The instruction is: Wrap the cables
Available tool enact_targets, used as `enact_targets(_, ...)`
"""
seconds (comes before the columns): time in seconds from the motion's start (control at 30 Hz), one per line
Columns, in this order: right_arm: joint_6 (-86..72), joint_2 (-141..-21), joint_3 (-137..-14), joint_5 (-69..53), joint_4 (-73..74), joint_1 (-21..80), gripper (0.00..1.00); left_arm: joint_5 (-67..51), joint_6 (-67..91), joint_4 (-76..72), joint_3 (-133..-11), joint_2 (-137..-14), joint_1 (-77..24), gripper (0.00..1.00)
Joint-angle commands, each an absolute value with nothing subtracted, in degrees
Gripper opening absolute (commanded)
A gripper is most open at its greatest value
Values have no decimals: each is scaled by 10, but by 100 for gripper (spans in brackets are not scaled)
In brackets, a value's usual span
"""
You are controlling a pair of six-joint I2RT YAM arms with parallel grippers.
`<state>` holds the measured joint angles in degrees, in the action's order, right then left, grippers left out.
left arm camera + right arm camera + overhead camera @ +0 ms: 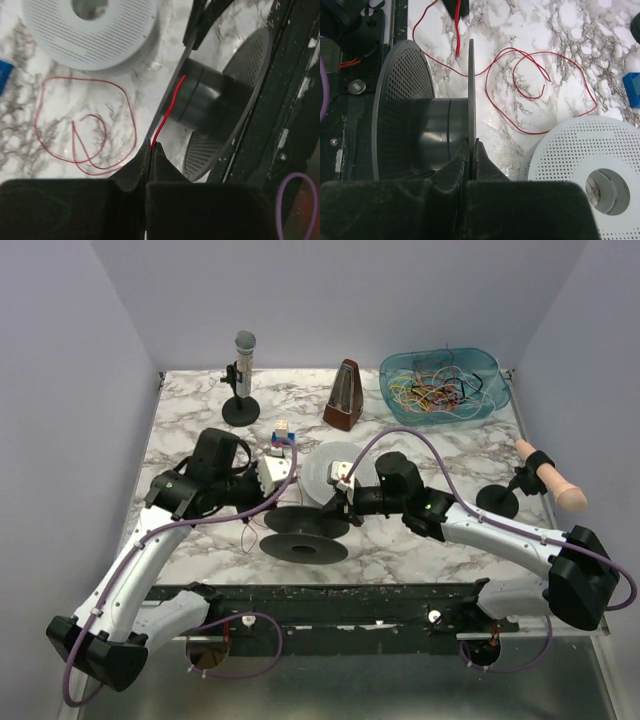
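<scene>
A thin red cable [167, 107] runs from my left gripper [151, 146], which is shut on it, to a short free end in the air. The rest of that cable [540, 95] lies in loose loops on the marble. My right gripper [471, 142] is shut on the thin edge of the black spool's flange [471, 90]. From above, the black spool [305, 530] stands on its edge between the left gripper [266, 502] and the right gripper [340, 502]. More cables [435, 392] sit in a tangle in the blue bin.
A pale perforated spool [335, 468] lies flat just behind the black one. Along the back stand a microphone on a stand [245, 375], a metronome [346, 395] and the blue bin [490, 390]. A small block [283, 435] and a handle on a stand [545, 480] are nearby.
</scene>
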<state>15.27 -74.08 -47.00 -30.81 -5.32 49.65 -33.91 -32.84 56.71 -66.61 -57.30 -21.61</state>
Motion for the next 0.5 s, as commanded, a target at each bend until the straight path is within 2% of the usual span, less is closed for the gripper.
enact_targets(0.0, 170, -737, -465, -378, -90, 490, 1, -272, -264, 553, -614, -577, -289, 0)
enact_targets(0.27, 185, -742, -465, -379, -94, 483, 1, -194, -215, 514, -566, -573, -343, 0)
enact_targets(0.47, 180, -742, -473, -379, -94, 483, 4, -228, -195, 479, -561, -589, -385, 0)
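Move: The left gripper, pinching the red cable with a short end sticking out, has the dark spool's hub about 8 cm to its right, 4 cm back and 9 cm below. From the right gripper, which grips that spool's forward flange by the rim, the hub is some 9 cm left, 4 cm back and 3 cm lower. The white spool lies roughly 12 cm ahead and 15 cm right of the left gripper; loose cable loops lie about 7 cm straight ahead of the left gripper, both well below. Lower the left gripper about 7 cm, easing back some 3 cm and a little right, so the cable end comes in against the dark spool's hub between its flanges; go fast at first, then slow. Tip the fingers roughly 10 degrees steeper on the way and keep them shut on the cable. With the right gripper keep hold of the flange rim and hold the spool still. ##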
